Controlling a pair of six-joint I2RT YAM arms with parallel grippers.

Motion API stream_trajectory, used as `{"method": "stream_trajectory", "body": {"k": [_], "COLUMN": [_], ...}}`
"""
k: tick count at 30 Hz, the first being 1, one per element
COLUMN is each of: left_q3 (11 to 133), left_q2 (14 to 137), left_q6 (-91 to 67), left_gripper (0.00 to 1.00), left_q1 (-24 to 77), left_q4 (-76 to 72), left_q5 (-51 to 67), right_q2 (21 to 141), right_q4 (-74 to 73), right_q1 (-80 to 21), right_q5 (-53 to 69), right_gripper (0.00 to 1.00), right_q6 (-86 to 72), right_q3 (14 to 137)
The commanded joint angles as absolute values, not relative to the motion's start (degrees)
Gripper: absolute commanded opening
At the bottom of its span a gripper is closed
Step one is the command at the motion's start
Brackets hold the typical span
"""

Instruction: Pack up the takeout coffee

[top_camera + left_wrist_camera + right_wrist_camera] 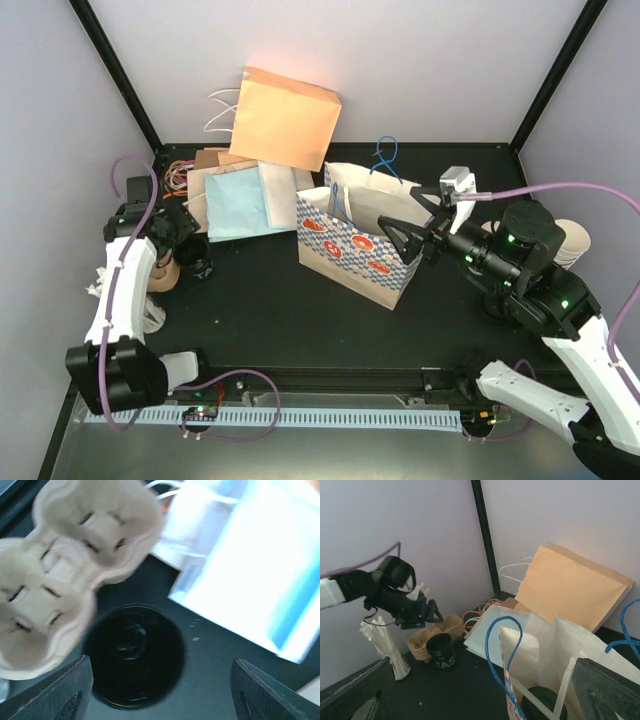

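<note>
The takeout coffee, a black cup (132, 655) marked with white letters (441, 652), stands upright on the dark table beside a tan pulp cup carrier (60, 570). My left gripper (160, 700) hovers just above that cup (195, 258), open, its fingers (65, 695) apart and touching nothing. The blue-checked paper bag (355, 245) stands open mid-table. My right gripper (410, 218) is open at the bag's right side, looking into its mouth (555, 650). A round black thing (545, 702) lies inside the bag.
Flat paper bags, one orange (285, 120) and one light blue (235, 205), lie at the back. A bundle of white sticks (382, 642) stands near the left wall. Cream paper cups (572, 238) show partly behind the right arm. The bag's blue cord handles (502, 645) stick up.
</note>
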State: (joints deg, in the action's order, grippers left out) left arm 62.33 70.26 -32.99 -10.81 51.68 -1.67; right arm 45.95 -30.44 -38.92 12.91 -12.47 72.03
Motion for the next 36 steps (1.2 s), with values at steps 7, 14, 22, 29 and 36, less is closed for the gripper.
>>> {"method": "stream_trajectory", "body": {"k": [7, 14, 22, 29, 36], "left_q3": [68.44, 57.91, 40.42, 34.91, 34.9], "left_q2": [61.41, 53.76, 45.19, 45.63, 45.33], "left_q6": [-27.8, -25.4, -29.87, -25.3, -19.5], "left_gripper": [0.85, 0.99, 0.99, 0.99, 0.99], "left_q1": [1.57, 11.3, 16.88, 23.91, 24.17], "left_q4": [47.59, 27.98, 9.12, 5.86, 9.11], "left_q5": [16.25, 28.88, 25.51, 17.11, 6.5], "right_q2": [56.54, 54.36, 41.08, 33.27, 26.5], "right_q4": [-44.69, -42.99, -25.27, -21.9, -17.39], "right_q1": [-39.1, -39.11, -39.11, -39.03, -38.83], "right_q5": [4.54, -4.09, -16.95, -41.61, -52.42], "right_gripper": [1.0, 1.0, 1.0, 1.0, 1.0], "right_q6": [-11.16, -13.66, -15.16, -20.13, -18.94], "right_q3": [82.25, 78.17, 53.94, 42.24, 38.57]}}
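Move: The checkered paper bag stands some 43 cm to the left hand's right, about 1 cm nearer the base and 5 cm lower. The black cup is 1 cm back and 12 cm below that hand; the cup carrier 3 cm ahead, 8 cm left and 14 cm below. From the right hand the bag's middle is about 10 cm ahead, 8 cm left and 32 cm down, the near white cup stack 10 cm ahead, 23 cm right and 37 cm down. Turning clockwise, left hand arcs 23 cm right towards the bag, opening fully; right sinks 15 cm, swinging right. ##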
